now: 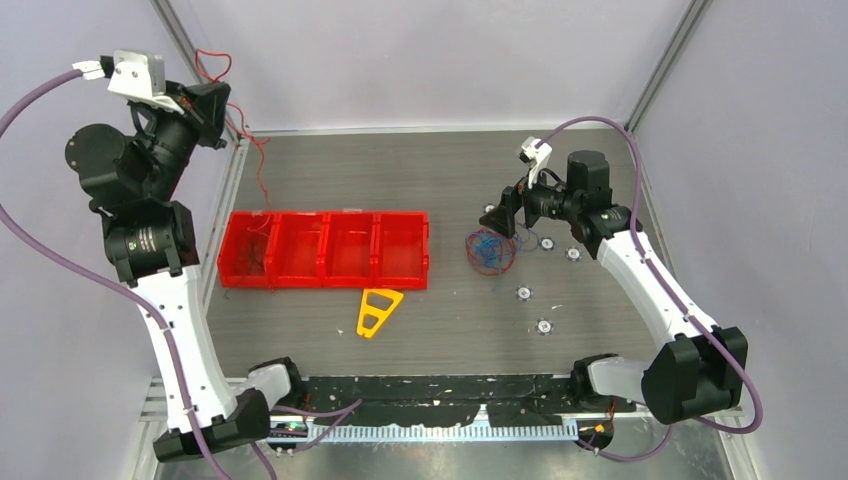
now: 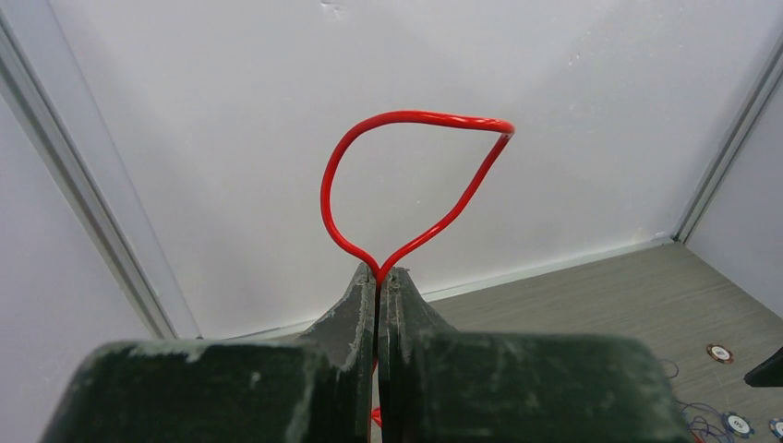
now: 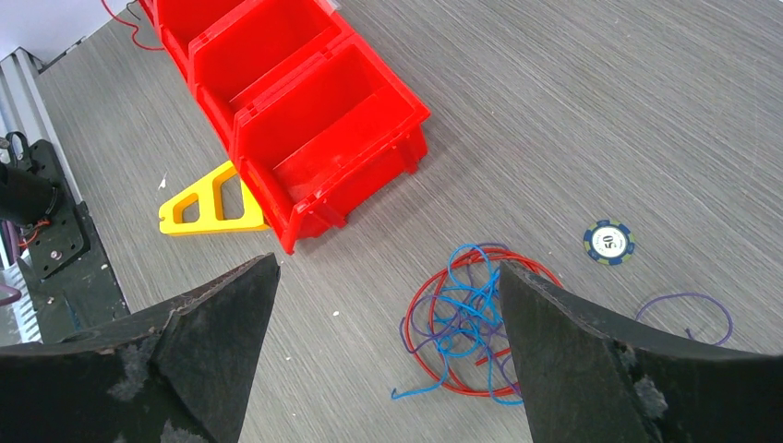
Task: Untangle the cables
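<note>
My left gripper [image 2: 379, 272] is shut on a red cable [image 2: 406, 115], which arches in a loop above the closed fingertips. In the top view that gripper [image 1: 215, 103] is raised high at the back left, and the red cable [image 1: 262, 170] trails down from it into the left end of the red bin. A tangle of red, blue and purple cables [image 1: 489, 251] lies on the table right of the bin. My right gripper [image 1: 497, 218] hovers well above the table, open [image 3: 388, 265] and holding nothing.
A red bin with several compartments [image 1: 325, 249] stands left of centre. A yellow triangular piece [image 1: 378, 311] lies in front of it. Poker chips [image 1: 523, 292] are scattered on the right, one [image 3: 608, 242] near the tangle. A loose purple strand [image 3: 688, 309] lies apart.
</note>
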Controlling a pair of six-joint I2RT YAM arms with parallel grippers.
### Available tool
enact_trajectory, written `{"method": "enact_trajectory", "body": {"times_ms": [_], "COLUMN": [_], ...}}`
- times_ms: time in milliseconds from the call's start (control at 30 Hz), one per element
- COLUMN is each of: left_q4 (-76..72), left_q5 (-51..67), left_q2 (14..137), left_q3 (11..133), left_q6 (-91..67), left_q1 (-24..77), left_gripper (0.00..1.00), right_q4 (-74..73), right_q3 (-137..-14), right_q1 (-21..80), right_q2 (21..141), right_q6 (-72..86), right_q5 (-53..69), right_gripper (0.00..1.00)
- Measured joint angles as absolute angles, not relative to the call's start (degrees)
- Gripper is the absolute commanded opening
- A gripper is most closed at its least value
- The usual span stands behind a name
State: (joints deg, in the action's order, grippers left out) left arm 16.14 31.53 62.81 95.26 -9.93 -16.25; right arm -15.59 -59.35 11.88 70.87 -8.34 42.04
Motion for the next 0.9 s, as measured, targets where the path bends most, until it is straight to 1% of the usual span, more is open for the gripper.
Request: {"method": "enact_trajectory", "body": {"times_ms": [400,700,900], "left_q4": [16.3,16.1,15.8], "left_q5": [32.0,31.1,30.4], "left_q2": [65.3,65.5,64.6], "left_q3": [102.7,113.8,114.1], "left_q6": [-12.1,-13.3,-12.8], "left_q1": [-16.3,-16.3,-16.3], "left_gripper": [0.00,0.00,0.00], "right_q4": [-15.6,-15.6,-15.6], "right_q3": [-59.4,-59.4,-59.4], "right_q1": [11.9,11.9,11.9], "right_q2": [70.9,70.9,70.9], "right_q6": [-8.5,-8.3,-7.7], "right_q5": [42.0,42.0,42.0], "right_gripper": [0.95,0.95,0.95]}}
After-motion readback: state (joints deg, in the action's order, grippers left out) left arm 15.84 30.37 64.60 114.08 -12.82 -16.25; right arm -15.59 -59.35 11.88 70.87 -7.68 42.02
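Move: The left hand already pinches the red cable, its loop above the fingertips and its tail hanging over the tray. The tray's leftmost compartment lies about 53 cm below this hand, some 15 cm left and 2 cm back; the second compartment is at that height, 2 cm left and 2 cm back. The yellow bracket is about 17 cm back and 19 cm right, 54 cm below. From the idle right hand, the leftmost compartment lies roughly 62 cm left, level fore and aft, 21 cm below. Up and back the left hand goes, barely stirring at first, then lifting quickly about 11 cm while drawing some 7 cm towards its base, and easing off at the top, higher above the tray. The wrist tips the fingers upward by roughly 15 degrees; they stay shut, keeping their pinch just below the red cable's loop. ##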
